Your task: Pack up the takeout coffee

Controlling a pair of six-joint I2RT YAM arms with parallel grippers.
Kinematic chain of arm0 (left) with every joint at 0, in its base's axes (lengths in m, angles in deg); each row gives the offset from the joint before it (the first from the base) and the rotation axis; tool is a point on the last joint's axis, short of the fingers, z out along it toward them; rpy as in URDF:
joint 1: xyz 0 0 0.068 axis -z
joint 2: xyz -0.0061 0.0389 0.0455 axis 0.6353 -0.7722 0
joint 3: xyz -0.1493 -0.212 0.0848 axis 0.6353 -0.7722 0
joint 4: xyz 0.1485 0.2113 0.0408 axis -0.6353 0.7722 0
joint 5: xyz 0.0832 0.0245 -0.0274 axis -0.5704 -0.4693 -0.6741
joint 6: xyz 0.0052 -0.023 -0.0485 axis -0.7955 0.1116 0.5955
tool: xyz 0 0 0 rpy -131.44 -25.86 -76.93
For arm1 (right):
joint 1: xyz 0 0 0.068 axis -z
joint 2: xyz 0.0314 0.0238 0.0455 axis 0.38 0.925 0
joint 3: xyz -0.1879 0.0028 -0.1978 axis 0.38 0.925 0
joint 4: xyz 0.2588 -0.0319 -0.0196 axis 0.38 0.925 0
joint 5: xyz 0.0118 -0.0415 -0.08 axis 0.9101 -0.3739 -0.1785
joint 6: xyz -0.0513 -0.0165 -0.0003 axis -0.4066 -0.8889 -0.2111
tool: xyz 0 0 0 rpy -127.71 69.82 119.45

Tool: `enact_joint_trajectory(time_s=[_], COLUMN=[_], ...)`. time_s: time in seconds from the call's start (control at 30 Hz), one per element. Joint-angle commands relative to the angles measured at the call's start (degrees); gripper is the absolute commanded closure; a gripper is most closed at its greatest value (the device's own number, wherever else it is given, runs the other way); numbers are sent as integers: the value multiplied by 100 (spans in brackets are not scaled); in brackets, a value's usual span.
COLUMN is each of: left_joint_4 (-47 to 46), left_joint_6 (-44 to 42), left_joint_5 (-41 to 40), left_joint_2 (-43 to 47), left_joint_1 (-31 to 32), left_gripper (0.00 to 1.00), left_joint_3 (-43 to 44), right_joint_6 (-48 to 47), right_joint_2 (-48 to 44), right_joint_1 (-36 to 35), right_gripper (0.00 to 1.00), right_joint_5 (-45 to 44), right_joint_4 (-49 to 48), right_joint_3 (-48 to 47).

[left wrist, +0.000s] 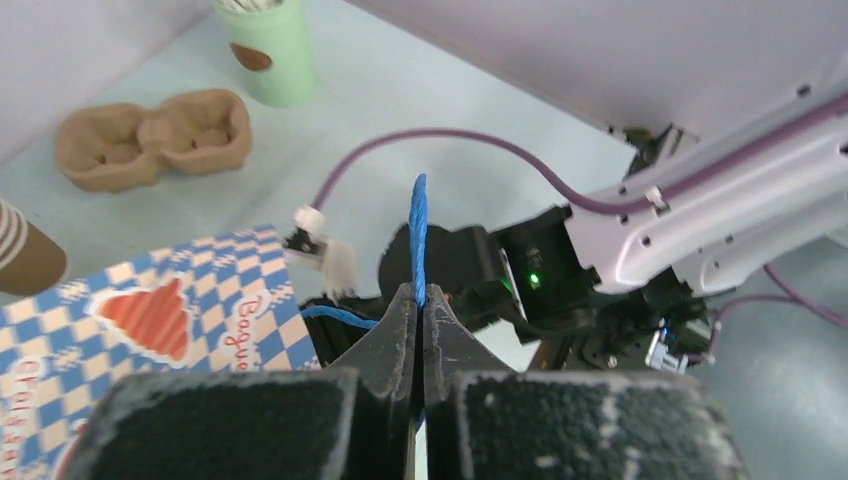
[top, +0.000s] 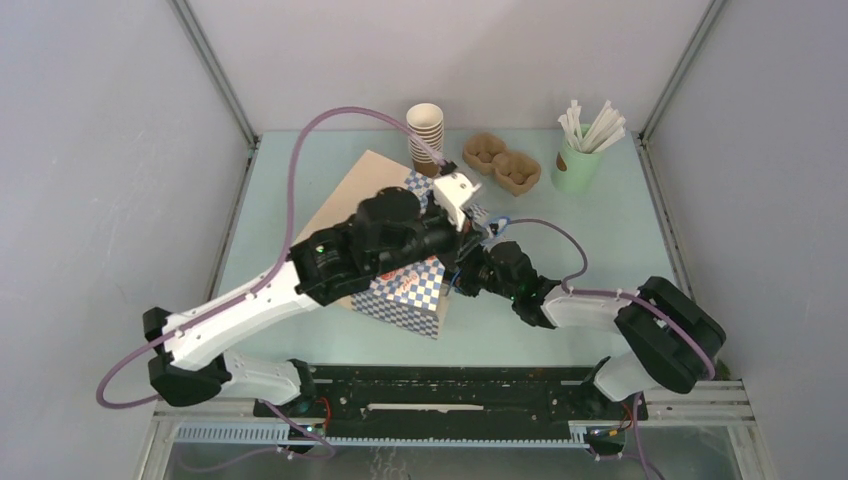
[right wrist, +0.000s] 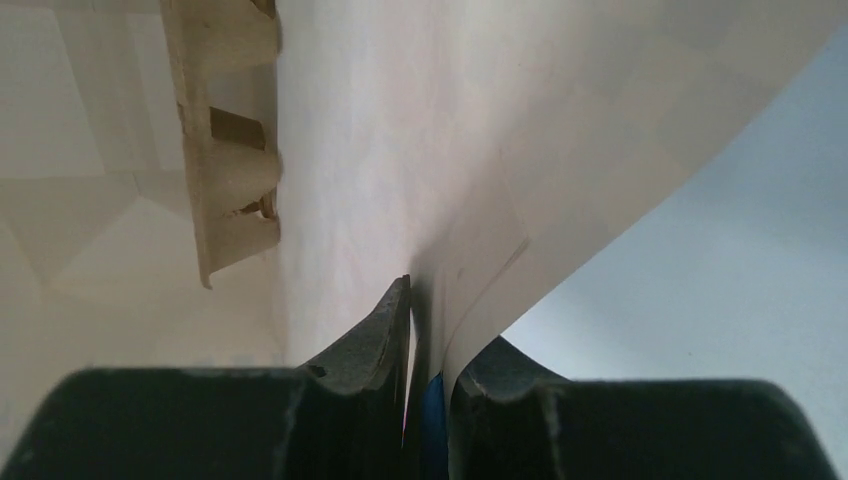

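A stack of brown paper cups with white insides, the takeout coffee cups (top: 425, 135), stands at the back of the table; one brown cup (left wrist: 25, 255) shows at the left edge of the left wrist view. A blue-and-white checkered paper bag (top: 410, 290) lies mid-table under both arms. My left gripper (left wrist: 419, 300) is shut on the bag's blue rope handle (left wrist: 419, 225), which rises from between the jaws. My right gripper (right wrist: 435, 330) is closed on the bag's white paper wall (right wrist: 400, 150), with a strip of blue between the jaws. In the top view both grippers (top: 478, 232) (top: 462, 278) meet at the bag's right end.
A brown moulded-pulp cup tray (top: 503, 162) and a pale green cup of white straws (top: 578, 160) stand at the back right. A pulp tray (right wrist: 225, 150) shows against white paper in the right wrist view. Grey walls enclose the table on three sides.
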Motion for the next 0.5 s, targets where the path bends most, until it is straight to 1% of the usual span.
enact_joint_trajectory(time_s=[0.0, 0.07, 0.1, 0.13, 0.17, 0.2, 0.23, 0.3, 0.33, 0.37, 0.4, 0.47], left_joint_4=[300, 270, 378, 556, 767, 810, 590, 202, 286, 499, 689, 580], left_joint_6=[-198, -341, -428, -458, -407, -322, -215, -167, -132, -78, -23, 143], left_joint_5=[-733, -1401, -1646, -1823, -1787, -1618, -1396, -1235, -1287, -1286, -1204, -993], left_joint_2=[-112, -128, -168, -210, -234, -194, -120, -63, -173, -343, -503, -694], left_joint_1=[480, 445, 427, 424, 429, 432, 432, 432, 432, 437, 464, 530], left_gripper=[100, 100, 100, 100, 100, 100, 100, 100, 100, 100, 100, 100], left_joint_3=[94, -250, -261, -156, -21, 7, -145, -480, -409, -149, 126, 284], right_joint_6=[-68, -252, -123, 139, 255, 284, 245, 177, 144, 117, 126, 198], right_joint_2=[273, 867, 1118, 1289, 1343, 1346, 1408, 1774, 1954, 2089, 2145, 2141], right_joint_1=[-24, 23, 87, 127, 117, 56, -13, -101, -156, -206, -249, -287], right_gripper=[79, 80, 81, 84, 85, 86, 86, 86, 86, 86, 86, 86], right_joint_5=[-13, 249, 516, 789, 876, 680, 433, 615, 759, 810, 793, 895], right_joint_4=[-1608, -1956, -2114, -2487, -2762, -2759, -2599, -2630, -2639, -2552, -2457, -2563], right_joint_3=[127, -388, -518, -466, -287, -169, -260, -855, -1181, -1404, -1465, -1200])
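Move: The paper bag's middle lies about 18 cm to the right hand's left, some 8 cm ahead and 5 cm above it; the right fingers already pinch the mouth edge. From the left hand, which holds a blue handle, the bag's middle is roughly 20 cm left, 7 cm ahead and 20 cm below. The cup stack stands about 28 cm ahead of the right hand and 9 cm left, the cup tray 29 cm ahead and 9 cm right, 8 cm lower. The bag is worked leftward by its mouth: the right hand, still pinching paper and handle, goes about 7 cm left and some 3 cm forward at nearly the same height, tilting about 10 degrees. The left hand keeps its closed grip on the upper handle and sinks about 7 cm, rolling some 15 degrees, easing that handle's pull. ##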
